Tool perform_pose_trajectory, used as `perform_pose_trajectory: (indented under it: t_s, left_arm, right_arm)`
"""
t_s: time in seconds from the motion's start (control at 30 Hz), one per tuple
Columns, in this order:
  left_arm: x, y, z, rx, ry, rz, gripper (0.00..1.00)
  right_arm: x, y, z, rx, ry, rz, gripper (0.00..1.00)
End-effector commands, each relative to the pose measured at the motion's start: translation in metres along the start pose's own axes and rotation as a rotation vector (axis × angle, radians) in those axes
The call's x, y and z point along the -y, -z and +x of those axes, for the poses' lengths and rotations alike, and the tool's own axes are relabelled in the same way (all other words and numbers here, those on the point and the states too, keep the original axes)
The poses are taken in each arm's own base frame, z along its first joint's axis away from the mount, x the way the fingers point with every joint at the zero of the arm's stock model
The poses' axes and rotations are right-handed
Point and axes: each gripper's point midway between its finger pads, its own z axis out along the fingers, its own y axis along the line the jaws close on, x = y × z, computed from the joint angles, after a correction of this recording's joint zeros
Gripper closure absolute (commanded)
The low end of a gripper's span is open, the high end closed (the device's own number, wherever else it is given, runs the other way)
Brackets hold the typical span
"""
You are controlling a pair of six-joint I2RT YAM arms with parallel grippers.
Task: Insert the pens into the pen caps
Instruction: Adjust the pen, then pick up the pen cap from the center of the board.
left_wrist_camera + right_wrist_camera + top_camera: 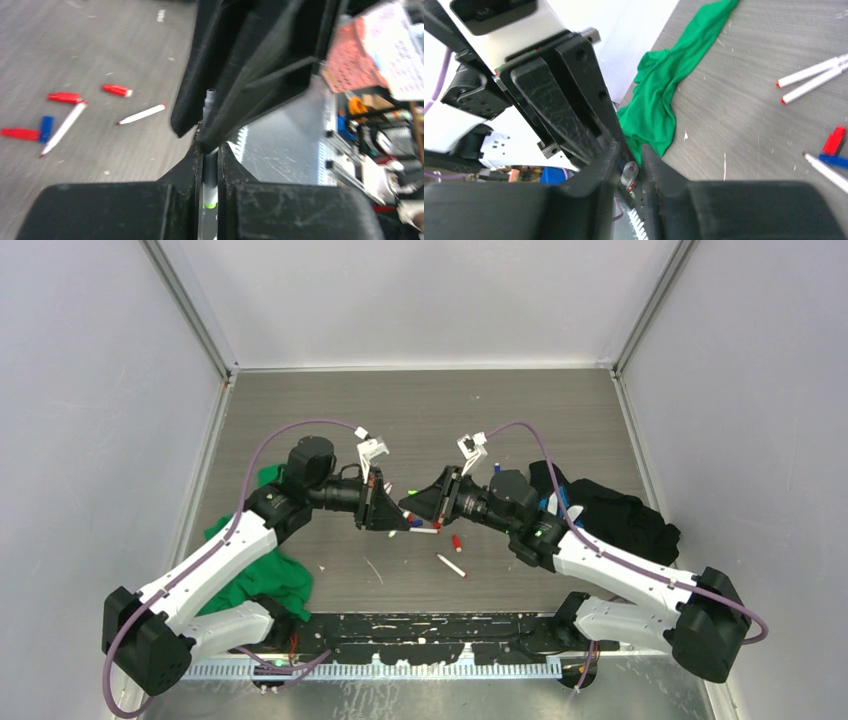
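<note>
My two grippers meet tip to tip above the middle of the table. The left gripper (210, 150) (392, 516) is shut on a white pen (210, 192) with a lime green band. The pen's grey end (210, 94) reaches up between the fingers of the right gripper (412, 506). In the right wrist view a small grey round end (628, 174) sits between the nearly shut jaws of the right gripper (630, 172). Loose on the table lie white pens (142, 114) (64, 127) (811, 74), red pen caps (117, 90) (64, 97) (834, 140) and a blue cap (46, 128).
A green cloth (255, 570) (664, 95) lies under the left arm. A black cloth (610, 510) lies at the right, behind the right arm. One pen (451, 565) and a red cap (457, 541) rest in front of the grippers. A metal rail (420, 650) runs along the near edge.
</note>
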Motion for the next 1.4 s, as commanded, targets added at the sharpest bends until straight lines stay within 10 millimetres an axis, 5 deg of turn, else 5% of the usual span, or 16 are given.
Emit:
perform_pose_trajectory:
  t_s: [0.0,0.13,0.3,0.4,0.8,1.37]
  left_arm:
    - [-0.027,0.017,-0.020,0.061,-0.085,-0.240,1.00]
    - [-0.070,0.052,-0.034,0.144,-0.069,-0.519,1.00]
    - [-0.119,0.110,-0.050,0.265,0.041,-0.806,1.00]
    - [-0.128,0.129,-0.050,0.281,0.060,-0.883,1.00]
    - [-0.122,0.133,-0.045,0.279,0.018,-0.883,1.00]
    - [-0.118,0.126,-0.044,0.272,0.024,-0.834,1.00]
  right_arm:
    - [0.007,0.007,-0.011,0.015,0.122,0.103,0.57]
    - [0.058,0.019,-0.015,-0.046,0.285,0.386,0.35]
    - [0.113,0.026,-0.013,-0.208,0.398,0.644,0.31]
    - [0.134,0.016,-0.003,-0.287,0.403,0.689,0.32]
    - [0.179,-0.057,0.020,-0.216,0.200,0.661,0.29]
    - [0.221,-0.097,0.015,-0.103,0.133,0.749,0.26]
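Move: The white pen with the green end is already between both grippers. The green cap the right hand goes for lies about 18 cm ahead of that hand, 1 cm to its right and 25 cm below; the standing red cap's spot is some 5 cm back and 2 cm left of the green cap, the blue cap roughly 6 cm straight back of it, and the pair of white pens about 8 cm to its left. From the left hand, the green cap is some 20 cm ahead, 3 cm right and 23 cm below. The green-ended pen stays pinched in the left fingers while the right fingers spread wide and let go of it. The left hand carries it off left and forward, some 18 cm, swinging counter-clockwise, then waits there; the right drops about 21 cm and reaches 12 cm forward towards the green cap, turning from sideways to slanting down, fingers open. ##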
